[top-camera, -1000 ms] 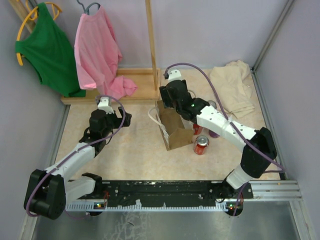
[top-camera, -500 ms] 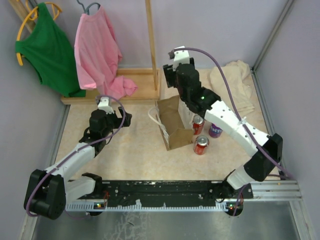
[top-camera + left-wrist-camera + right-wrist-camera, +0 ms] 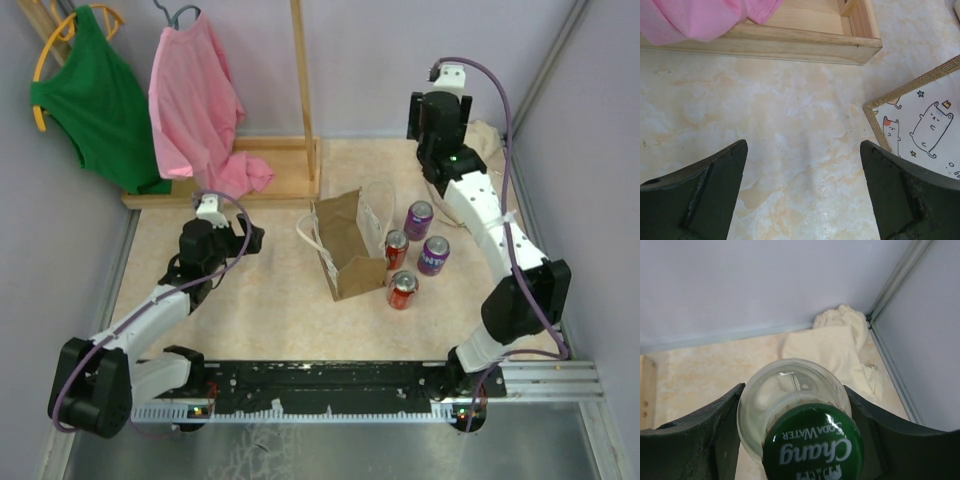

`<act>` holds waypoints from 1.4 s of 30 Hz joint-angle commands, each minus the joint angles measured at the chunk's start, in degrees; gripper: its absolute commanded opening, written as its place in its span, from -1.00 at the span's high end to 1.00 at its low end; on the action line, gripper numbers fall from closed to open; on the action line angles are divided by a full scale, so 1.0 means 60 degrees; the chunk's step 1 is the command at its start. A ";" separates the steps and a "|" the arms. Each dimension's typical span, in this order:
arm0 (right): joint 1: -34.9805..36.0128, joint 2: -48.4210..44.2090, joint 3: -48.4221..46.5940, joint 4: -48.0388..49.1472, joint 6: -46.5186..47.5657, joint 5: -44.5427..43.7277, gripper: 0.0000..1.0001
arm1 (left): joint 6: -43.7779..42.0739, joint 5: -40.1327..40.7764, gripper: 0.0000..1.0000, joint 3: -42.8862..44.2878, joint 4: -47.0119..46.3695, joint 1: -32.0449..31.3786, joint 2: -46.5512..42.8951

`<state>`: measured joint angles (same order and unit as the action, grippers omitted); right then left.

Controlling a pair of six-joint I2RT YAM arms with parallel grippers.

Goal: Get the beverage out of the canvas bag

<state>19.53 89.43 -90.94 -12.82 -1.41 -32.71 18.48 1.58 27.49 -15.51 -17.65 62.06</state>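
Note:
The tan canvas bag (image 3: 345, 248) stands mid-table with its white rope handles; its burlap rim and cat-print outer side show in the left wrist view. My right gripper (image 3: 437, 118) is raised at the back right, away from the bag. It is shut on the beverage, a clear glass bottle (image 3: 790, 395) with a green Chang soda water cap (image 3: 812, 447), gripped around the body. My left gripper (image 3: 240, 236) hovers left of the bag, open, with only bare tabletop between its fingers (image 3: 803, 145).
Several soda cans stand right of the bag: purple ones (image 3: 418, 217) (image 3: 433, 254) and red ones (image 3: 397, 248) (image 3: 403, 289). A beige cloth (image 3: 840, 345) lies in the back right corner. A wooden rack base (image 3: 270, 170) holds pink (image 3: 195, 100) and green (image 3: 95, 95) garments at back left.
My right arm has lifted from the bag's mouth and swung to the back right with the bottle, uncovering the cans. The left arm has not moved.

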 commanded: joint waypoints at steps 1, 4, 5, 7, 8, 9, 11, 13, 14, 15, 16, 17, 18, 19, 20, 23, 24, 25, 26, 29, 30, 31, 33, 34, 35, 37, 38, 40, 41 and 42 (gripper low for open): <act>-0.0149 0.0245 -0.0417 0.0432 -0.0728 0.0967 1.00 | 0.0093 -0.0161 -1.00 0.0035 -0.0317 -0.0091 0.0124; -0.0157 0.0521 -0.0101 0.0322 -0.0783 0.1403 1.00 | 0.0091 -0.0190 -1.00 0.0064 -0.0316 -0.0091 0.0172; -0.0150 0.0584 0.0016 0.0337 -0.0771 0.1573 1.00 | 0.0085 -0.0183 -1.00 0.0079 -0.0308 -0.0091 0.0186; -0.0149 0.0747 0.0173 0.0329 -0.0755 0.1817 1.00 | 0.0055 -0.0167 -1.00 0.0108 -0.0290 -0.0091 0.0214; -0.0155 0.0788 0.0231 0.0294 -0.0744 0.1908 1.00 | 0.0055 -0.0155 -1.00 0.0111 -0.0287 -0.0091 0.0225; -0.0150 0.0803 0.0270 0.0251 -0.0746 0.1984 1.00 | 0.0033 -0.0148 -1.00 0.0122 -0.0287 -0.0091 0.0231; -0.0149 0.1143 0.0350 0.0131 -0.0746 0.2169 1.00 | 0.0037 -0.0144 -1.00 0.0141 -0.0283 -0.0091 0.0261; -0.0138 0.1278 0.0540 0.0078 -0.0792 0.2463 1.00 | 0.0040 -0.0139 -1.00 0.0148 -0.0286 -0.0103 0.0301; -0.0128 0.1349 0.0654 0.0103 -0.0837 0.2564 1.00 | 0.0033 -0.0142 -1.00 0.0166 -0.0286 -0.0105 0.0330; -0.0114 0.1376 0.0782 0.0119 -0.0860 0.2664 1.00 | 0.0021 -0.0143 -1.00 0.0184 -0.0287 -0.0105 0.0348; -0.0088 0.1441 0.0904 0.0181 -0.0883 0.2715 1.00 | 0.0008 -0.0157 -1.00 0.0215 -0.0287 -0.0105 0.0372; -0.0054 0.1483 0.1037 0.0242 -0.0881 0.2757 1.00 | 0.0009 -0.0161 -1.00 0.0236 -0.0274 -0.0105 0.0385; -0.0029 0.1510 0.1150 0.0309 -0.0899 0.2822 1.00 | -0.0004 -0.0169 -1.00 0.0253 -0.0261 -0.0105 0.0392; 0.0001 0.1554 0.1247 0.0381 -0.0917 0.2893 1.00 | -0.0009 -0.0171 -1.00 0.0260 -0.0250 -0.0098 0.0393; 0.0031 0.1594 0.1334 0.0416 -0.0922 0.2953 1.00 | -0.0016 -0.0163 -1.00 0.0267 -0.0244 -0.0104 0.0393; 0.0158 0.1763 0.1470 0.0439 -0.0865 0.3014 1.00 | -0.0015 -0.0136 -1.00 0.0259 -0.0203 -0.0103 0.0369; 0.0202 0.1822 0.1516 0.0441 -0.0835 0.3017 1.00 | -0.0005 -0.0125 -1.00 0.0250 -0.0186 -0.0105 0.0354; 0.0246 0.1880 0.1553 0.0458 -0.0803 0.3034 1.00 | -0.0004 -0.0108 -1.00 0.0233 -0.0177 -0.0105 0.0343; 0.0290 0.1937 0.1610 0.0506 -0.0748 0.3033 1.00 | -0.0006 -0.0093 -1.00 0.0214 -0.0170 -0.0105 0.0325; 0.0438 0.2071 0.1722 0.0646 -0.0622 0.2940 1.00 | -0.0009 -0.0029 -1.00 0.0168 -0.0169 -0.0105 0.0256; 0.0470 0.2109 0.1738 0.0668 -0.0603 0.2915 1.00 | -0.0008 -0.0019 -1.00 0.0156 -0.0169 -0.0102 0.0241; 0.0479 0.2164 0.1742 0.0682 -0.0606 0.2917 1.00 | -0.0021 -0.0003 -1.00 0.0159 -0.0157 -0.0105 0.0226; 0.0502 0.2293 0.1740 0.0693 -0.0628 0.2898 1.00 | -0.0022 0.0000 -1.00 0.0158 -0.0155 -0.0105 0.0218; 0.0520 0.2357 0.1740 0.0696 -0.0642 0.2876 1.00 | -0.0030 0.0007 -1.00 0.0164 -0.0155 -0.0105 0.0218; 0.0535 0.2396 0.1740 0.0700 -0.0640 0.2841 1.00 | -0.0025 0.0000 -1.00 0.0161 -0.0155 -0.0105 0.0218; 0.0560 0.2483 0.1728 0.0650 -0.0663 0.2726 1.00 | -0.0043 0.0013 -1.00 0.0166 -0.0155 -0.0098 0.0218; 0.0578 0.2527 0.1726 0.0634 -0.0661 0.2659 0.97 | -0.0034 0.0012 -1.00 0.0165 -0.0155 -0.0104 0.0218; 0.0590 0.2633 0.1710 0.0546 -0.0712 0.2563 0.84 | -0.0041 0.0014 -1.00 0.0173 -0.0155 -0.0105 0.0218; 0.0584 0.2661 0.1707 0.0509 -0.0740 0.2549 0.75 | -0.0038 0.0001 -1.00 0.0166 -0.0155 -0.0103 0.0218; 0.0583 0.2692 0.1708 0.0492 -0.0744 0.2522 0.60 | -0.0041 0.0013 -1.00 0.0165 -0.0147 -0.0105 0.0218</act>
<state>22.57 106.39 -78.37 -16.12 -6.04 -15.18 18.41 1.41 27.49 -15.44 -17.91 64.29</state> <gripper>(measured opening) 0.658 0.998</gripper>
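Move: The right hand holds the bottle high up; the bare spot of table it is taken to lies about 8 cm to its left, roughly 1 cm back and some 35 cm below. Around 29 cm below the hand, the far purple can is 3 cm back and in line sideways, the near red can 11 cm back and 6 cm left, the canvas bag 7 cm back and 17 cm left. From the left hand that spot is about 12 cm ahead, 32 cm right and 14 cm below. Lowering the still-gripped bottle some 25 cm, the right hand sinks towards the bare table between the canvas bag's far right corner and the far purple can, drifting about 8 cm left and slowing near the end. The wrist tips down about 30 degrees and turns a little counter-clockwise; the fingers keep their hold. ##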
